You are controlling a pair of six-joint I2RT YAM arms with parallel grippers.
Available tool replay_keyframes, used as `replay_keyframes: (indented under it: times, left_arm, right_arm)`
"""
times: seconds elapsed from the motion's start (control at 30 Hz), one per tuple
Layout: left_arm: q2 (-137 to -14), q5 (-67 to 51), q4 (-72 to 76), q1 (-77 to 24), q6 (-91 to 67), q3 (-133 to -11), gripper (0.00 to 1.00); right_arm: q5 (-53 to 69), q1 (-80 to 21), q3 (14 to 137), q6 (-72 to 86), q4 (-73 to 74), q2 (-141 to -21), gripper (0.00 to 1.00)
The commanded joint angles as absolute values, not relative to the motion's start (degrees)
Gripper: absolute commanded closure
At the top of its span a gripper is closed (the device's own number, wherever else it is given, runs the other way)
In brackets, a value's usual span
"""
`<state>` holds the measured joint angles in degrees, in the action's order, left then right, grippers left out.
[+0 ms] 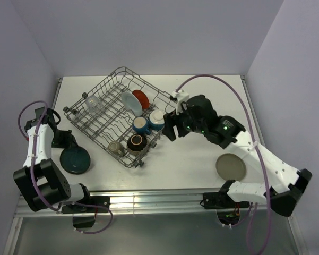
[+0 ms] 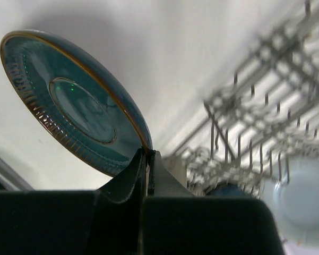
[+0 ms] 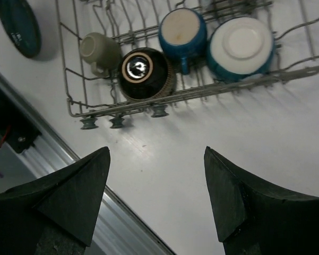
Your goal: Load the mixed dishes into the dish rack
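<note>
A teal plate (image 1: 76, 159) lies left of the dish rack (image 1: 103, 85), and my left gripper (image 1: 65, 142) is shut on its rim. The left wrist view shows the teal plate (image 2: 79, 106) tilted up, with the left gripper (image 2: 147, 155) pinching its edge. My right gripper (image 1: 170, 129) hangs open and empty at the rack's right side, above bare table in the right wrist view (image 3: 156, 151). In the rack stand a clear glass (image 1: 93, 102), a pale plate (image 1: 129, 101), a red-orange plate (image 1: 141, 98), two blue cups (image 1: 140, 125), a dark bowl (image 1: 137, 142) and a beige cup (image 1: 115, 147).
A beige plate (image 1: 231, 166) lies on the table at the front right, near the right arm's base. The table's metal front edge (image 3: 95, 180) runs just below the rack's wheels (image 3: 117, 122). Walls close in on three sides.
</note>
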<state>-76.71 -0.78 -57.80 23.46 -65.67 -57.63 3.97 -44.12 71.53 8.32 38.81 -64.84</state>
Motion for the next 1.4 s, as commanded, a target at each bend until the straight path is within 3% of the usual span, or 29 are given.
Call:
replay_keyframes:
  times: [0.0,0.53,0.87,1.37]
  left_arm:
    - [-72.4,-3.5,-62.7,20.9,-65.9,-59.1,1.0]
    - [-61.8,-2.1,-74.7,19.4,-64.3,-68.0,1.0]
    - [-56.2,-12.1,-78.9,19.5,-63.9,-71.2,1.0]
    - [-54.8,-21.1,-79.0,18.1,-65.8,-72.1,1.0]
  right_arm:
    - [13.0,-45.3,75.3,10.5,35.0,-69.7,0.21]
    - [22.0,-56.0,91.0,10.5,31.6,-90.7,0.22]
    - [30.2,-61.3,97.0,11.2,25.1,-99.0,0.2]
    - [31.7,-64.2,109.2,10.5,24.7,-112.6,0.2]
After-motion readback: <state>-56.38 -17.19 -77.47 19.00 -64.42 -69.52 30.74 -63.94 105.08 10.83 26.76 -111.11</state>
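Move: The green plate hangs by its rim in the left fingers, already off the table, its middle about 8 cm back, 1 to the right and 2 below that hand; the dish rack's middle is some 17 ahead, 22 to the right and 6 below. From the empty right hand the plate's middle is about 43 cm left, 6 back and 19 below. In the rack, the black bowl sits 15 left and 4 ahead of the right hand, the grey-green cup 26 left and 1 ahead, both some 23 below. The right hand, fingers staying open, sweeps about 27 cm left towards the plate, high over the rack's near corner, drawing back some 8 cm and sinking slightly as it turns about 40 degrees counter-clockwise, and ends with its fingers close by the plate's right edge. Meanwhile the left hand keeps its rim grip and lifts the plate to meet it, rising about 13 cm while going right and a little back, most of the rightward travel coming late, and tipping its fingers forward and up by some 15 to 20 degrees. ##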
